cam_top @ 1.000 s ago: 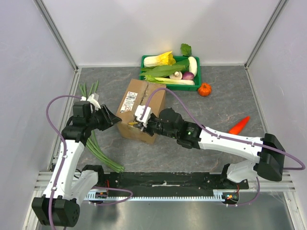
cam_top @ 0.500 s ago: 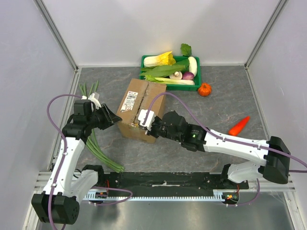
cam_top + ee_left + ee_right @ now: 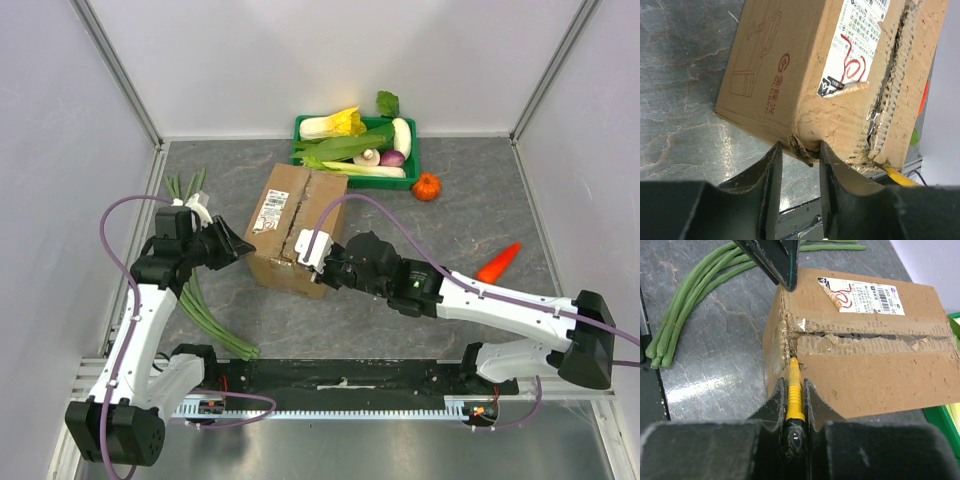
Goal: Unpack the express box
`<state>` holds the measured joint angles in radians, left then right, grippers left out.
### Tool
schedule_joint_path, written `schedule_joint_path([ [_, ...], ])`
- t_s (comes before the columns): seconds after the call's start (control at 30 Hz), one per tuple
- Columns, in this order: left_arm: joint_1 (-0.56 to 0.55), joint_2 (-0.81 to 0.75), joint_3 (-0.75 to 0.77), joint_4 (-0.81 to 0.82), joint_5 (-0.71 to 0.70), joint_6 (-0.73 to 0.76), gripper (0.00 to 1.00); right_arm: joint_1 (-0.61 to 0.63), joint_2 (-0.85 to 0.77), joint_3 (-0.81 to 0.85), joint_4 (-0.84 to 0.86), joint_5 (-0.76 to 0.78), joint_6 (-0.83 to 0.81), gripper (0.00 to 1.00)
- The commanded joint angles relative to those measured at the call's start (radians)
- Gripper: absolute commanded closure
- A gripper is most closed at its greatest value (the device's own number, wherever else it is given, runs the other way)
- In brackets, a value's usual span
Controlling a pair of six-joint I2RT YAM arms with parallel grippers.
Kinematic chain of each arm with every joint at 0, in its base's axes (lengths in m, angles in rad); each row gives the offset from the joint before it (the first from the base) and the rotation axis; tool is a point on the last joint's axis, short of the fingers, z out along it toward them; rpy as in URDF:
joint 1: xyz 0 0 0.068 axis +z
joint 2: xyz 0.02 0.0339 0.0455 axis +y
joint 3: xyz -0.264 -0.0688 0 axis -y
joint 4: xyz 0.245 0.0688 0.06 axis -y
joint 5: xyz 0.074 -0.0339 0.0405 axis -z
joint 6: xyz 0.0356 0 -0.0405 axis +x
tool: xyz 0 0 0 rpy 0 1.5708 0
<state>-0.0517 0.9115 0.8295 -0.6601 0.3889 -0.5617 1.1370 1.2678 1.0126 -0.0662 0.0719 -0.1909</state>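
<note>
The express box (image 3: 295,225) is a brown carton with a white label (image 3: 269,210), lying closed on the grey table. Its top seam (image 3: 860,335) is ragged and slit. My left gripper (image 3: 243,245) is at the box's left near corner. In the left wrist view its jaws (image 3: 798,148) pinch the torn corner of the express box (image 3: 805,65). My right gripper (image 3: 794,385) is shut on a yellow ribbed cutter (image 3: 794,390). The cutter's tip is stuck in the seam at the near end of the express box (image 3: 865,370). From above, the right gripper (image 3: 308,252) covers that end.
A green tray (image 3: 412,160) of vegetables stands behind the box. A small orange pumpkin (image 3: 427,186) and a carrot (image 3: 498,262) lie to the right. A bundle of long green stalks (image 3: 205,310) lies under the left arm, left of the box.
The right arm has slid a little toward the right and the near side, with the cutter still at the box's near end. The left jaws have narrowed slightly on the corner.
</note>
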Motion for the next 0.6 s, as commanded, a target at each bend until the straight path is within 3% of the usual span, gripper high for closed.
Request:
schedule_joint_path([
  [0.0, 0.013, 0.024, 0.000, -0.075, -0.147, 0.060, 0.96, -0.005, -0.074, 0.064, -0.170, 0.083, 0.007, 1.00],
  [0.07, 0.015, 0.007, 0.017, -0.061, -0.107, 0.063, 0.92, -0.005, -0.100, 0.107, -0.182, 0.085, 0.030, 1.00],
  [0.17, 0.015, -0.013, 0.045, -0.039, -0.050, 0.063, 0.77, -0.005, -0.137, 0.162, -0.198, 0.088, 0.068, 1.00],
  [0.2, 0.015, -0.016, 0.060, -0.032, -0.024, 0.063, 0.68, -0.005, -0.143, 0.173, -0.204, 0.094, 0.077, 1.00],
  [0.27, 0.015, -0.022, 0.079, -0.021, -0.001, 0.066, 0.61, -0.005, -0.172, 0.198, -0.218, 0.115, 0.102, 1.00],
  [0.37, 0.013, -0.028, 0.108, -0.012, 0.022, 0.069, 0.47, -0.003, -0.206, 0.207, -0.218, 0.213, 0.133, 1.00],
  [0.57, 0.013, -0.039, 0.132, -0.004, -0.004, 0.083, 0.37, -0.006, -0.209, 0.179, -0.215, 0.612, 0.218, 1.00],
])
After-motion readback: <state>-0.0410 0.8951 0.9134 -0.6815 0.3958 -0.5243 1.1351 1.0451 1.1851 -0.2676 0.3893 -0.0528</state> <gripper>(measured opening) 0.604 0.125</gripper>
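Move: The box's middle lies from the left hand, which has its near left corner between the fingers, about 7 cm ahead, 11 cm right and 6 cm below; the green beans run some 11 cm to that hand's left, about 1 cm ahead. From the right hand, with the yellow knife's tip at the near end of the slit, the box's middle is about 12 cm ahead, 3 cm left and 8 cm down. The green crate is some 31 cm ahead and 8 cm right of the right hand, the pumpkin 25 cm ahead and 24 cm right, both about 12 cm lower. The right hand, still gripping the yellow knife, draws its tip out of the near end of the taped slit, rising about 12 cm and swinging some 8 cm right, ever faster, while the wrist turns roughly 20 degrees clockwise and its left side tilts up. The left hand at first keeps its pinch on the box's near left corner, then opens its fingers, lets go and lifts about 3 cm straight up off the corner. ##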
